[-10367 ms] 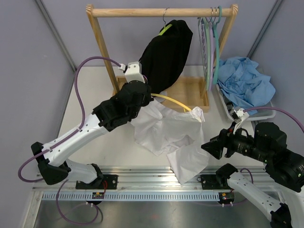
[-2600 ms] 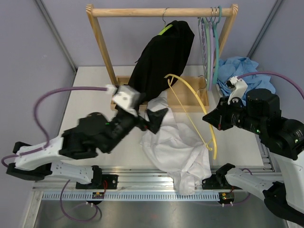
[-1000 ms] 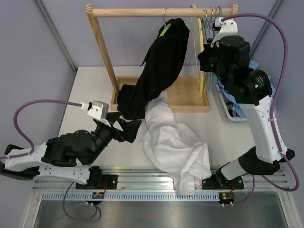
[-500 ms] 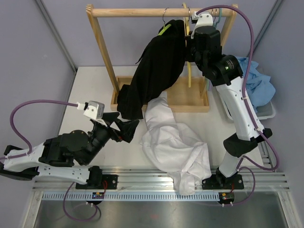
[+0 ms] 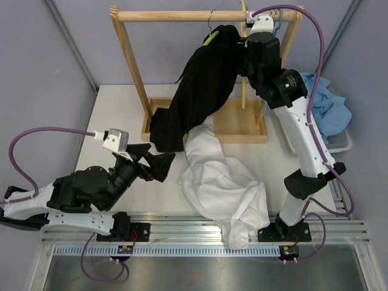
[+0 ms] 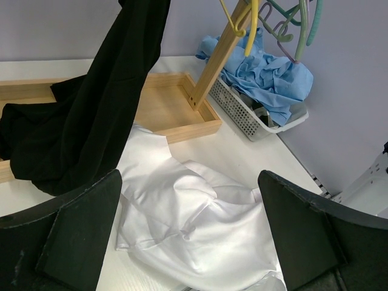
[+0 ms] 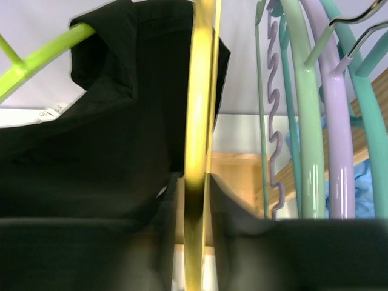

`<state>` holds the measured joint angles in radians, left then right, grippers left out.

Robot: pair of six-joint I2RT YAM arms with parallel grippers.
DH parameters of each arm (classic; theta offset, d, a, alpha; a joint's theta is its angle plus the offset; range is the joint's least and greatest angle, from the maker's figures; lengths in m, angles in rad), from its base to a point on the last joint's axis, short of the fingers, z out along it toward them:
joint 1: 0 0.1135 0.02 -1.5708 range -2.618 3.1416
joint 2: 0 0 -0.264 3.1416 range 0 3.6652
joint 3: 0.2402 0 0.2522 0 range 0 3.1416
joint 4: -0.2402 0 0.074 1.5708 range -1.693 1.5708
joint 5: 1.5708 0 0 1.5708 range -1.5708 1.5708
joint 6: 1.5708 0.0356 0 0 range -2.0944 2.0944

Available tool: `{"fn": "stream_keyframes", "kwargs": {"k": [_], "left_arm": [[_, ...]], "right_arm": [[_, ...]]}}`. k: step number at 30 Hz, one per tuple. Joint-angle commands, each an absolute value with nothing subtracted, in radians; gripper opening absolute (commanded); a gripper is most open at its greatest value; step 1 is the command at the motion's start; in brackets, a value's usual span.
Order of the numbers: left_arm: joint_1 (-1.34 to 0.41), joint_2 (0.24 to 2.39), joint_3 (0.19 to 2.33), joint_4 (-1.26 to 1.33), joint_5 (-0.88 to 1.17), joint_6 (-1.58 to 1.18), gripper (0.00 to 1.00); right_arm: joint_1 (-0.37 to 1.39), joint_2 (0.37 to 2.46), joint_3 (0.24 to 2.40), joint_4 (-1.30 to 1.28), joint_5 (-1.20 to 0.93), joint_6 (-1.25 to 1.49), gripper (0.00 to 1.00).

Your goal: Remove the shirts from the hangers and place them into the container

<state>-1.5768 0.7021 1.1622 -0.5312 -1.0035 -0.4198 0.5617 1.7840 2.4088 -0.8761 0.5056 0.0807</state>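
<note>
The white shirt lies crumpled on the table, off any hanger. The black shirt hangs from the rod on a lime green hanger, its tail in the rack's base tray. My right gripper is up at the rod, shut on the bare yellow hanger, whose hook is at the rod. My left gripper is open and high over the table left of the white shirt, holding nothing. The container at the right holds a light blue garment.
The wooden rack stands across the back with its base tray. Pale green, lilac and teal hangers hang bare at the rod's right end. The right arm reaches up beside the rack's right post.
My right gripper has carried the yellow hanger left along the rod, from its right end toward the black shirt. The left arm has drawn back and opened.
</note>
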Motion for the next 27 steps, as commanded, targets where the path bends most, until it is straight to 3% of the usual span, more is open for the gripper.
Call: {"fn": "stream_keyframes", "kwargs": {"k": [1,3,4,5,7,15,21,27], "left_arm": [[-1.582,0.699,1.154,-0.502,-1.012,-0.446,0.99],[-1.582,0.703,1.157,-0.506,-1.017,-0.445,0.99],[-1.582,0.704,1.157,-0.508,-1.02,-0.445,0.99],[-1.582,0.703,1.16,-0.514,-1.022,-0.446,0.99],[-1.582,0.701,1.158,-0.517,-1.029,-0.448,0.99],[-1.582,0.701,1.16,-0.543,-1.042,-0.459,0.99],[-1.582,0.718,1.166,-0.574,-1.06,-0.485,0.99],[-1.582,0.712,1.151,-0.609,-1.072,-0.531,0.99]], "right_arm": [[0.554,1.717,2.36,-0.81,0.545,0.106,0.4],[0.555,1.666,2.304,-0.819,0.529,0.112,0.49],[0.557,1.648,2.289,-0.845,0.522,0.129,0.62],[0.561,1.626,2.274,-0.859,0.494,0.135,0.68],[0.574,1.537,2.195,-0.877,0.459,0.159,0.78],[0.676,1.114,1.776,-0.931,0.264,0.265,0.86],[0.732,0.982,1.466,-0.956,0.138,0.366,0.97],[0.871,0.91,1.162,-0.915,0.149,0.533,0.99]]}}
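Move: The right fingers hold the yellow hanger, already up at the rail. The white shirt lies on the table about 45 cm below that hand, some 21 cm back and 3 left. The black shirt hangs about 12 cm left of the hand, 3 back and 15 lower; the row of green and purple hangers is level ahead, roughly 8 cm right. From the left hand the white shirt is about 10 cm ahead, 18 right and 38 below. Right hand releases the yellow hanger, backs off about 23 cm, then sinks 17, tipping down towards the white shirt. ##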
